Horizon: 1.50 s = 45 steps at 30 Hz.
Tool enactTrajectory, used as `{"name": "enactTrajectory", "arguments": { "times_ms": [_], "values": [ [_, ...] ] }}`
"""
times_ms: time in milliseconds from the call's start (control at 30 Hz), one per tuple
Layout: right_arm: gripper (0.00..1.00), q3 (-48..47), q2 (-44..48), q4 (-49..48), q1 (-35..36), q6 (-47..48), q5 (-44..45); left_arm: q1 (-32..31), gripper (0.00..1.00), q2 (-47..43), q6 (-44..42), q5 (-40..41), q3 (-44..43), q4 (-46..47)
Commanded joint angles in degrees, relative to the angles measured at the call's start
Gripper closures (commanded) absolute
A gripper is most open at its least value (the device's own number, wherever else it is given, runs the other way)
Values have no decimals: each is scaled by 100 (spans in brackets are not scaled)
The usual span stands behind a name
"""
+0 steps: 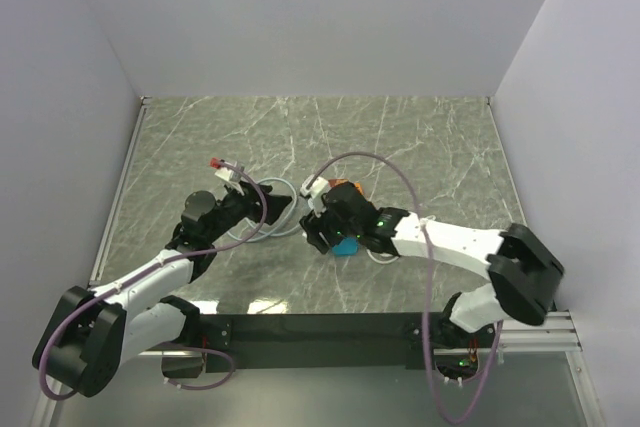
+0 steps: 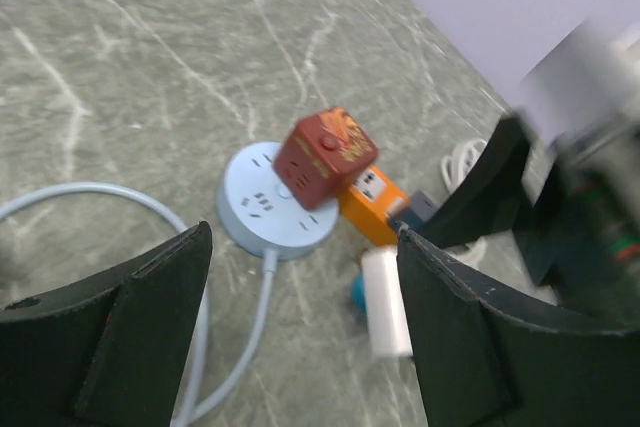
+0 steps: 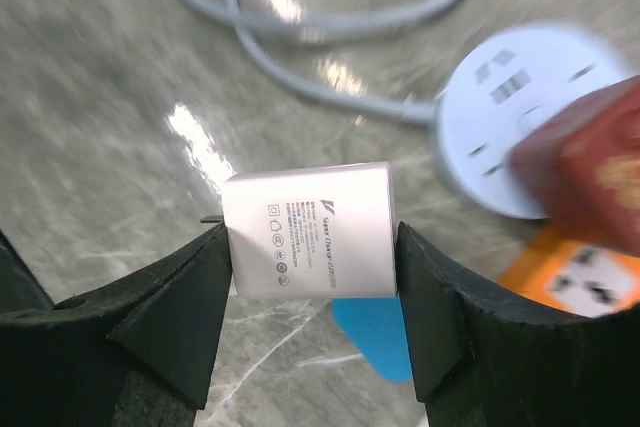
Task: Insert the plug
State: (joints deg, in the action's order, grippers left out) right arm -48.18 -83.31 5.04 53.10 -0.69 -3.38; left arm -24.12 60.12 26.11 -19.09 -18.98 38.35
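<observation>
My right gripper (image 3: 312,247) is shut on a white charger plug (image 3: 308,230), its printed face towards the camera, held just above the table near a round pale-blue socket hub (image 3: 520,117). The hub (image 2: 275,209) has a dark red cube (image 2: 325,155) on it, with an orange block (image 2: 372,202) beside it. The white plug (image 2: 385,302) also shows in the left wrist view. My left gripper (image 2: 300,317) is open and empty, a little left of the hub. In the top view the right gripper (image 1: 325,222) and the left gripper (image 1: 268,209) face each other.
The hub's pale grey cord (image 2: 110,197) loops over the marble table (image 1: 400,137) to the left. A blue object (image 3: 375,332) lies under the plug, also in the top view (image 1: 345,245). A small red-tipped white part (image 1: 222,169) is fixed on the left gripper. Walls enclose the table.
</observation>
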Motion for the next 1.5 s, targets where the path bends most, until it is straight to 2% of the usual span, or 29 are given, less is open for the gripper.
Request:
{"name": "enactTrajectory", "arguments": {
  "times_ms": [0, 167, 267, 467, 667, 867, 933, 1167, 1300, 1467],
  "values": [
    [100, 11, 692, -258, -2, 227, 329, 21, 20, -18, 149, -753, -176, 173],
    [100, -33, 1185, -205, 95, 367, 442, 21, 20, 439, 728, -1788, -220, 813],
    [100, -51, 1229, -100, 139, 438, 531, 21, 20, 536, 1159, -2115, -150, 1358],
    [100, -33, 1168, -100, 218, 456, 610, 4, 20, 580, 1520, -2335, -167, 1579],
    [100, -42, 1247, -126, 280, 526, 707, -31, 20, 913, 1432, -2371, -351, 1219],
    [100, -51, 1238, -222, 315, 535, 716, -224, 21, 1388, 1608, -2643, -483, 1588],
    [100, -68, 1194, -249, 332, 535, 698, -303, 26, 1493, 1608, -2652, -553, 1579],
    [100, -51, 1238, -301, 368, 587, 838, -533, 32, 1591, 1353, -2547, -721, 1140],
    [100, 55, 1439, -416, 368, 587, 1058, -568, 41, 1731, 1336, -2705, -791, 1079],
    [100, 160, 1642, -425, 359, 570, 1242, -612, 43, 2012, 1476, -2889, -835, 1306]
  ]
}}
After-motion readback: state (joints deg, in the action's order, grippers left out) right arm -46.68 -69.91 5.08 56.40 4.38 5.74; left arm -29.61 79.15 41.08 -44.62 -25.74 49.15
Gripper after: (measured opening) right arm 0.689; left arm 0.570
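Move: The white plug, already held between the right fingers, lies about 9 cm to the right of the open left fingers, 5 cm back and 8 cm below. From the right hand, those left fingers are 5 cm ahead, 9 cm left and 8 cm up. The round hub stands about 9 cm ahead of the right hand and 1 cm right, the red box 10 cm ahead and 5 cm right, the blue adapter 1 cm back and 6 cm right, all roughly 4 to 7 cm lower. Up goes the right hand, quickly, by about 7 cm with the white plug still gripped; its fingers tip up some 10 degrees, then it nearly holds still. The left hand sweeps right and back, some 10 cm in all, turning clockwise about 30 degrees and tipping slightly down towards the plug, and late on begins closing its wide-open fingers around it. ##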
